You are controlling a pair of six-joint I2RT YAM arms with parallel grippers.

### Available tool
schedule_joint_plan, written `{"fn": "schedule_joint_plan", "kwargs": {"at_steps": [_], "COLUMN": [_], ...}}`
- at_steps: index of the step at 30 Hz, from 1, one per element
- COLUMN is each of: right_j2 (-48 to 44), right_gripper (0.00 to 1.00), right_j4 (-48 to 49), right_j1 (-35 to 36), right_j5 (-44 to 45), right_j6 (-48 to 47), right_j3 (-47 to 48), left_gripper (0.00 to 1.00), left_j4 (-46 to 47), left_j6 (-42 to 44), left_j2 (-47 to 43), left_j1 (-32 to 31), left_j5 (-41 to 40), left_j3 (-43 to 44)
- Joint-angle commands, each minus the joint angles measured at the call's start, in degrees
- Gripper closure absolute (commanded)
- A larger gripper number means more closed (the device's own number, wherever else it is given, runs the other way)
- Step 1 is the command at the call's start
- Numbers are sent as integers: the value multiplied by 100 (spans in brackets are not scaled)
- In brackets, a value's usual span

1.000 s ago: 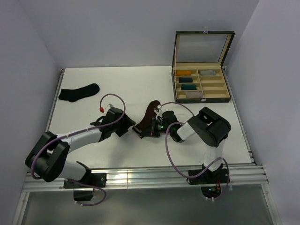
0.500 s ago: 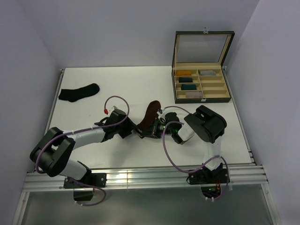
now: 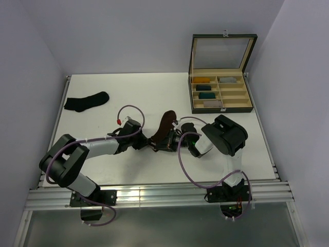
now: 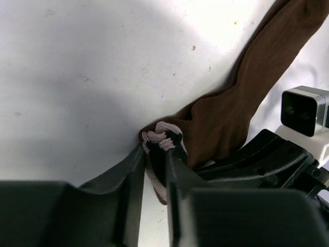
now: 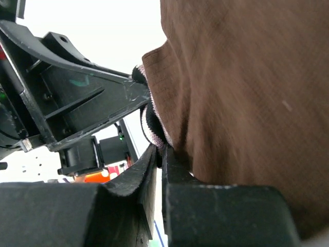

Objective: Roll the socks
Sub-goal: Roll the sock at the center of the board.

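Note:
The dark brown sock [image 3: 163, 128] lies mid-table, its toe pointing away and its pale-striped cuff [image 4: 162, 140] near me. My left gripper [image 3: 148, 142] is shut on the cuff [image 4: 154, 163] from the left. My right gripper [image 3: 162, 144] is shut on the same cuff edge [image 5: 154, 136] from the right, with the brown fabric [image 5: 241, 87] draped over its finger. The two grippers sit almost touching. The plain black sock [image 3: 86, 101] lies flat at the far left of the table, away from both grippers.
An open wooden box [image 3: 221, 95] with compartments stands at the far right; it holds mustard, teal and grey rolled bundles. White walls close in the table on the left, back and right. An aluminium rail [image 3: 154, 193] runs along the near edge.
My left gripper has moved right and closed on the striped cuff beside the right gripper. The right arm has shifted slightly left; the brown sock stays roughly in place.

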Motion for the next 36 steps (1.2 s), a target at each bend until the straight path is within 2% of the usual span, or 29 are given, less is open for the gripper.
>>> {"fn": "schedule_joint_plan", "kwargs": {"at_steps": [1, 4, 5, 6, 9, 11, 12, 17, 20, 25, 31, 36], "right_j2": [-24, -331, -550, -682, -1411, -1763, -2095, -2643, -2740, -2504, -2073, -1573], "right_gripper": [92, 85, 82, 76, 66, 63, 60, 56, 55, 51, 50, 50], "right_j4": [-784, -1329, -1652, -1812, -2620, -3269, -3464, -4317, -4101, -3599, -3063, -2983], "right_j1": [-71, -36, -18, 17, 157, 280, 490, 1360, 1913, 2626, 3075, 3278], "right_j5": [247, 352, 379, 449, 966, 1616, 1862, 3723, 4471, 5246, 5800, 6161], "right_j6": [-468, -916, -1065, -1345, -2135, -2550, -2970, -4106, -4783, -5846, -6419, -6797], "right_j3": [104, 227, 272, 307, 386, 509, 605, 957, 984, 984, 993, 1212], "left_gripper": [77, 90, 97, 100, 100, 100, 100, 100, 100, 100, 100, 100], "left_j4": [-197, -293, -390, -495, -759, -1056, -1146, -1682, -1770, -1806, -1797, -1771], "left_j6": [213, 301, 362, 407, 574, 714, 758, 1022, 1092, 1128, 1154, 1154], "left_j2": [252, 331, 340, 348, 357, 366, 375, 340, 287, 348, 410, 428], "left_j1": [-82, -109, -117, -117, -126, -135, -135, -135, -126, -135, -135, -135], "left_j5": [-2, -72, -90, -142, -274, -353, -397, -573, -609, -451, -354, -310], "left_j3": [198, 330, 373, 443, 628, 812, 866, 1156, 1226, 1288, 1306, 1306]}}
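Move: The rolled striped cuff sits almost at my left fingertips, about 1 cm ahead, 1 cm to the right and 1 cm down. It lies level and about 2 cm to the left of my right hand, whose fingertips are still at it. The brown leg stretches away over the board, its middle some 9 cm ahead and 7 cm right of my left hand; the toe end is about 16 cm ahead and 10 cm right of that hand. I ease my left hand about 1 cm forward and right and shut its fingers on the cuff, then keep the pinch while tilting that wrist some 15 degrees. My right fingers open to about half and come free; that hand lifts about 6 cm, swings left and slightly back while rolling roughly 80 degrees, then sinks about 4 cm, fingers now aimed forward, left and down at the near side of the cuff. ##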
